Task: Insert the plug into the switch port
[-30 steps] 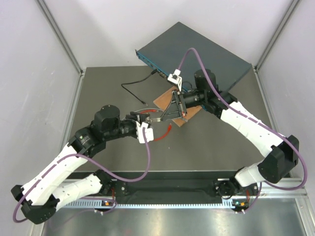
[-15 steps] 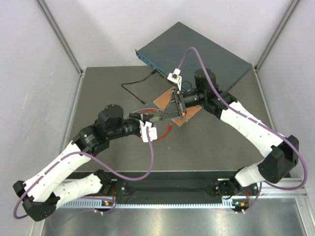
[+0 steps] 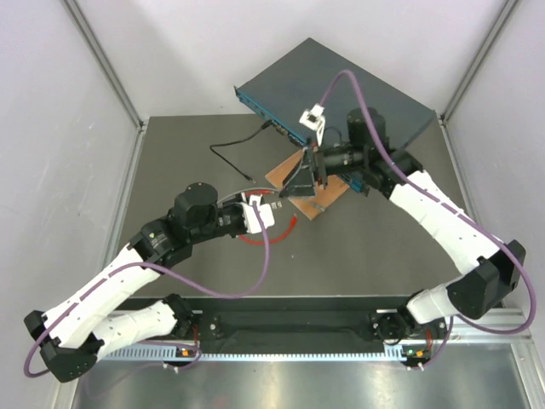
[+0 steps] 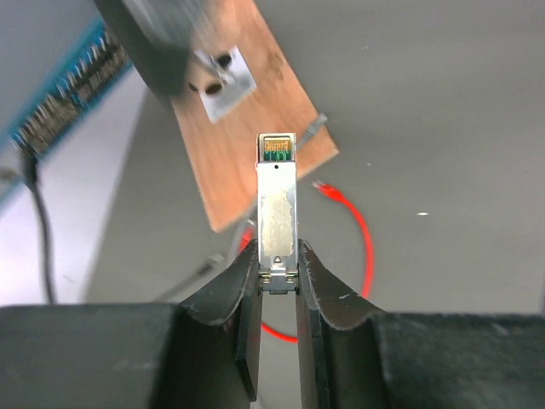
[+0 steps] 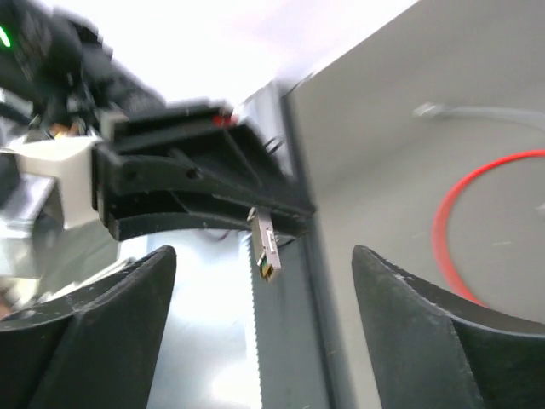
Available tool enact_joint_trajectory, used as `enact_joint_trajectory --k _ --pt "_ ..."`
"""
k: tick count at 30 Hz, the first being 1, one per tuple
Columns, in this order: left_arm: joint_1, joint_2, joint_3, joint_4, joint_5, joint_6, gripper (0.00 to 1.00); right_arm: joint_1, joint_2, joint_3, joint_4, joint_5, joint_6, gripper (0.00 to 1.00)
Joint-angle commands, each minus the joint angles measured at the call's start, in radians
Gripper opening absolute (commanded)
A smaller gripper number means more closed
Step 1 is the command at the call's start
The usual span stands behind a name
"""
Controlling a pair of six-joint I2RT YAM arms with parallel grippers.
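My left gripper [image 4: 278,251] is shut on the rear end of a slim silver metal module [image 4: 278,196], whose gold contacts point away from me. My right gripper [image 5: 264,256] is open, and the module [image 5: 266,247] hangs between its wide jaws, touching neither. From above, the two grippers face each other over the wooden board, left [image 3: 277,206] and right [image 3: 291,183]. The plug [image 4: 324,187] lies loose on the table at the end of the red cable [image 3: 255,241]. The switch [image 3: 341,89] stands at the back, its port row [image 4: 64,106] facing the table.
A wooden board [image 4: 247,111] with a metal bracket [image 4: 223,72] lies in front of the switch. A black cable [image 3: 230,149] runs from the port face onto the table. A grey cable [image 5: 443,111] lies near the red loop.
My right gripper has opened, let go of the silver module and lifted back toward the switch. My left gripper has closed on the module. The red cable has not shifted on the table.
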Motion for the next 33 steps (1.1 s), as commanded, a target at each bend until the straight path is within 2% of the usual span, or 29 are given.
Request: enact_joint_trajectory --k 1,2,7,13,16,19,22,25,27,30,33 --pt "-0.005 0.024 0.016 0.004 -0.073 -0.230 0.00 -0.074 -0.070 0.082 0.003 0.067 -0.042 0.83" --pt "-0.003 0.040 0.019 0.009 -0.091 -0.298 0.00 -0.092 -0.093 0.085 0.022 0.073 -0.026 0.86" --pt "-0.003 0.105 0.037 0.014 -0.150 -0.483 0.00 -0.253 -0.180 0.076 0.037 0.122 0.024 0.88" --pt "-0.005 0.234 0.102 0.046 -0.197 -0.678 0.00 -0.503 -0.393 -0.054 0.017 0.220 0.107 0.93" --pt "-0.005 0.298 0.136 0.069 -0.217 -0.718 0.00 -0.655 -0.499 -0.134 -0.006 0.297 0.170 0.97" --pt "-0.005 0.321 0.146 0.119 -0.177 -0.726 0.00 -0.779 -0.579 -0.223 -0.043 0.285 0.242 1.00" --pt "-0.005 0.350 0.185 0.115 -0.176 -0.748 0.00 -0.865 -0.605 -0.308 -0.065 0.242 0.273 1.00" --pt "-0.005 0.392 0.229 0.078 -0.177 -0.790 0.00 -0.927 -0.561 -0.375 -0.059 0.167 0.288 1.00" --pt "-0.005 0.407 0.242 0.078 -0.170 -0.804 0.00 -0.947 -0.509 -0.414 -0.028 0.110 0.305 1.00" --pt "-0.006 0.423 0.254 0.080 -0.151 -0.818 0.00 -0.952 -0.478 -0.478 0.140 0.032 0.363 1.00" --pt "-0.005 0.435 0.269 0.081 -0.157 -0.816 0.00 -0.952 -0.457 -0.533 0.367 -0.011 0.507 1.00"
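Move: The left hand holds the silver plug; the switch's free port lies about 15 cm ahead of it, 11 cm to its right and 5 cm lower. The wooden board is 12 cm ahead, 11 cm right and 19 cm below, and the red cable's end 4 cm ahead, 8 cm right, 20 cm below. From the right hand, the switch's right side is roughly 12 cm ahead, 28 cm right and 8 cm down. Swinging right and turning clockwise some 60 degrees, the right hand leaves the plug for the switch's right side, first rising, then sinking, its fingers opening fully. The left hand keeps its pinch on the plug and carries it right, forward and down towards the port, roughly 10 cm in all, climbing slightly near the end and rolling about 45 degrees around its fingers. ##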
